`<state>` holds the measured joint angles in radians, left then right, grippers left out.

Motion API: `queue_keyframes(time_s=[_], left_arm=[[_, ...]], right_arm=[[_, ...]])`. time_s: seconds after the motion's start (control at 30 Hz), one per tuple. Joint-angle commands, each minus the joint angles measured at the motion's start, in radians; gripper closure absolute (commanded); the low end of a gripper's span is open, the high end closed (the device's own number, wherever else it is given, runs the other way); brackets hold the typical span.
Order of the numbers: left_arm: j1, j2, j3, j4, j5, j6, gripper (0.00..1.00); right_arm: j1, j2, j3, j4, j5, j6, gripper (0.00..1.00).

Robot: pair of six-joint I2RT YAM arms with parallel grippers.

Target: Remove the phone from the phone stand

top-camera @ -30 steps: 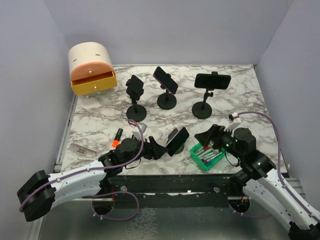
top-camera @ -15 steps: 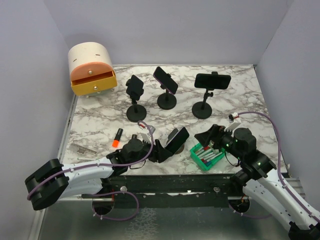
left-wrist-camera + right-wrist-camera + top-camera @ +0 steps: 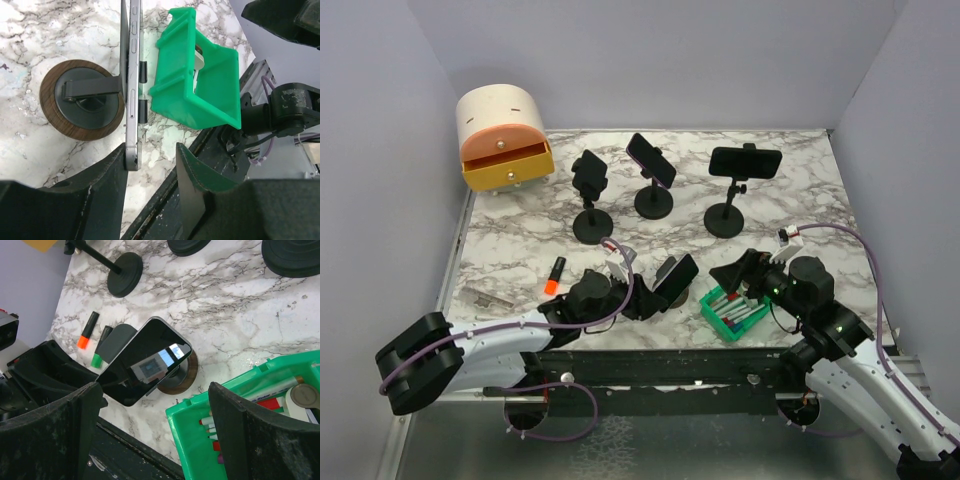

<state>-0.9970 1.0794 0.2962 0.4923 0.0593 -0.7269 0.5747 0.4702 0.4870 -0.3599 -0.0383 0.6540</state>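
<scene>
The phone (image 3: 677,279) leans tilted on a low phone stand with a round wooden base (image 3: 56,116) near the table's front edge. In the left wrist view the phone (image 3: 132,90) is edge-on, its lower end between my left gripper's (image 3: 151,150) fingers. The left finger touches that end; the right finger stands apart with a clear gap. From above, my left gripper (image 3: 645,297) sits just left of the phone. My right gripper (image 3: 735,272) hovers wide open to the right. Its wrist view looks down on the phone's dark screen (image 3: 145,362), the stand base (image 3: 186,379) and nothing between its fingers.
A green bin (image 3: 718,322) of markers stands right beside the stand, its wall (image 3: 200,85) close to the phone. Three taller stands with phones (image 3: 651,160) are at the back, a drawer box (image 3: 503,140) at back left. An orange marker (image 3: 556,275) lies left of my left arm.
My left gripper has slid right onto the phone's lower end and its jaws have narrowed around it. The right arm has not moved.
</scene>
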Motion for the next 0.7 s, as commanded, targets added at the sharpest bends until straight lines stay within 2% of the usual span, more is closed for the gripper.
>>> queue_keyframes(time_s=[0.0,0.3,0.67], left_arm=[[-0.005,0.020,0.039,0.023,0.011,0.042,0.59],[-0.005,0.035,0.033,0.023,0.017,0.044,0.69],[-0.005,-0.008,0.016,0.022,0.027,0.047,0.91]], right_arm=[[0.004,-0.011,0.016,-0.016,0.011,-0.010,0.07],[0.004,-0.009,0.017,-0.018,0.014,-0.013,0.07],[0.004,-0.005,0.021,-0.014,0.009,-0.009,0.07]])
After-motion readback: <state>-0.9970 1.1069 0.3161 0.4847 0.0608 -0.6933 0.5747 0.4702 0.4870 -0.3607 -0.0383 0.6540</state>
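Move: The phone still sits in its stand, with its near end between the left hand's open fingertips; its middle is about 5 cm to that hand's right, 4 cm ahead and some 2 cm higher. The phone stand's round base lies roughly 4 cm ahead, 4 cm right and 9 cm below, and the green tray about 19 cm to the right, level fore and aft and 8 cm lower. From the idle right hand the phone is about 9 cm left, 2 cm back and 6 cm below. The left hand all but holds its place at the phone's near end, easing well under 1 cm forward and to its right and settling a touch lower, with the wrist turning barely 2 degrees. Its fingers carry on closing from a bit under half open to nearly shut, until a fingertip lies against each face of the phone and the two pinch its near end, the fingers pointing right and forward. ##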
